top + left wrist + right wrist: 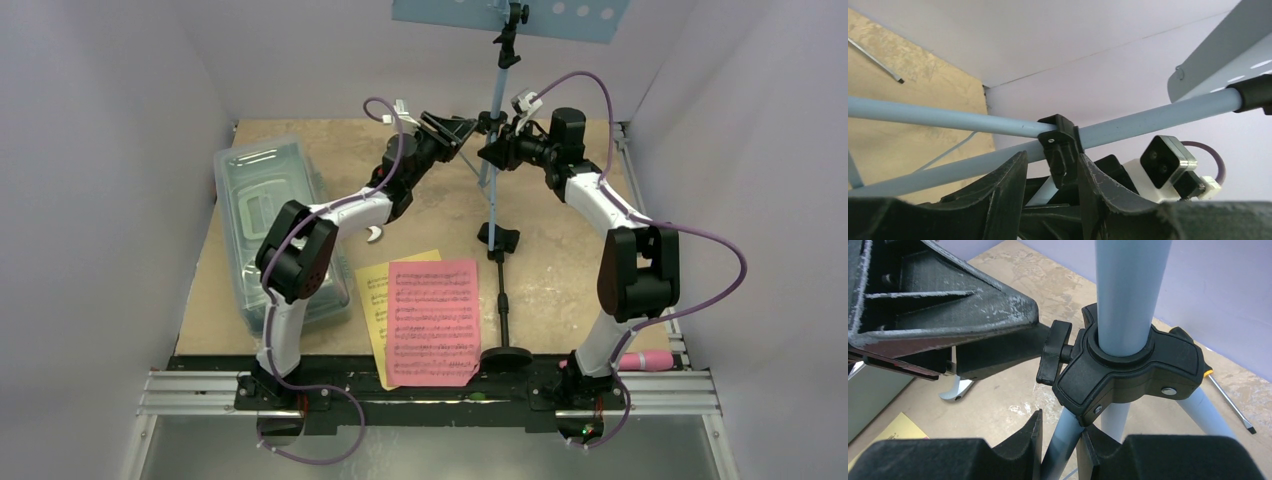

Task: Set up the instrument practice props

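Observation:
The light blue music stand (pixel 497 100) stands upright at the back of the table, its perforated desk (pixel 510 15) at the top edge. My right gripper (pixel 497 152) is shut on one tripod leg (pixel 1060 450) just under the black hub (pixel 1128 372). My left gripper (pixel 455 130) is open, its fingers either side of the hub's black knob (pixel 1060 150). Pink page (pixel 433 320) lies on the yellow page (pixel 377 290) near the front. The black mic stand (pixel 505 358) stands at the front centre. The pink microphone (pixel 645 359) lies at the front right.
A clear lidded box (pixel 270 220) sits at the left. A wrench's metal jaw (pixel 375 235) shows under my left arm and in the right wrist view (pixel 955 390). A thin screwdriver (pixel 1230 407) lies behind the tripod. Walls close in on three sides.

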### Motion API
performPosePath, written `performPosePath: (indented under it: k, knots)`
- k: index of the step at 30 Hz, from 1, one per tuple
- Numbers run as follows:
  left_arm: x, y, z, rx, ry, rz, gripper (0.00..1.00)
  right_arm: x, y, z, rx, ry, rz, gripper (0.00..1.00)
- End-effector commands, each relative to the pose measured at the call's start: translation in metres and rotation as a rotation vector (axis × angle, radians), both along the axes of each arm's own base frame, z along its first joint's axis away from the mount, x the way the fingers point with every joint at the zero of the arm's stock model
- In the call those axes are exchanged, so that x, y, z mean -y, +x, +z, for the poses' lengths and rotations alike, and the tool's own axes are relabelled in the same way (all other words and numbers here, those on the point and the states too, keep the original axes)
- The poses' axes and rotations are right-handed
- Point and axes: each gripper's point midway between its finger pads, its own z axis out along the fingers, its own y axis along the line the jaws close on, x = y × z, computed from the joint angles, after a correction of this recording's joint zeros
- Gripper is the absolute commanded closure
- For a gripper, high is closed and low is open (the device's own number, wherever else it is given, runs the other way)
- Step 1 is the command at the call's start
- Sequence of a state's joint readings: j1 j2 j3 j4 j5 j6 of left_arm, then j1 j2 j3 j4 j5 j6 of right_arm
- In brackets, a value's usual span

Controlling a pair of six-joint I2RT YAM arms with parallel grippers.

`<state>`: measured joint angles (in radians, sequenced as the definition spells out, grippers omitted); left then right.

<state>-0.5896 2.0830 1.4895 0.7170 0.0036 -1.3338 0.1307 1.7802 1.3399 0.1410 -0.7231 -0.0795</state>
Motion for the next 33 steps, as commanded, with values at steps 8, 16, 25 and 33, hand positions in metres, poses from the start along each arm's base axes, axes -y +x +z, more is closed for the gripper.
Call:
performPosePath:
  k: [8,16,25,33]
  knots:
    - [0.013,-0.006,0.012,0.123,-0.049,-0.041,0.6,0.006,0.003,-0.052,0.018,-0.174,0.032,1.0]
    - [0.023,-0.004,0.013,0.148,-0.054,-0.059,0.69,0.006,0.004,-0.054,0.017,-0.176,0.033,1.0]
    - [0.034,-0.009,0.007,0.168,-0.042,-0.08,0.73,0.007,0.005,-0.055,0.012,-0.18,0.032,1.0]
    - [0.022,0.002,0.018,0.368,0.32,0.046,0.99,0.006,0.004,-0.055,0.011,-0.18,0.033,1.0]
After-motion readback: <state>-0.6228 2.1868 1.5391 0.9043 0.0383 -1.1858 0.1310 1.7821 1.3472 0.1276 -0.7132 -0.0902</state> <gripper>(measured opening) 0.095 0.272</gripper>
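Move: The small clamp knob on the music stand's black collar is about 3 cm to the right of the left fingertips, neither ahead nor back, at their height. The collar itself is some 6 cm right and 2 cm ahead, also level. The right gripper, holding the stand's tube just below, is about 5 cm right, 3 cm back and 4 cm down. From the right hand the knob lies roughly 3 cm forward, 2 cm left and 4 cm up. Bring the part-open left gripper about 3 cm to the right, nearly level, until the knob on the collar sits between the fingertips, narrowing the jaws on the way. Then pinch the knob and begin rolling the wrist clockwise as seen from behind the hand, only some 10 degrees. Keep the right gripper still, holding the tube below the collar. ##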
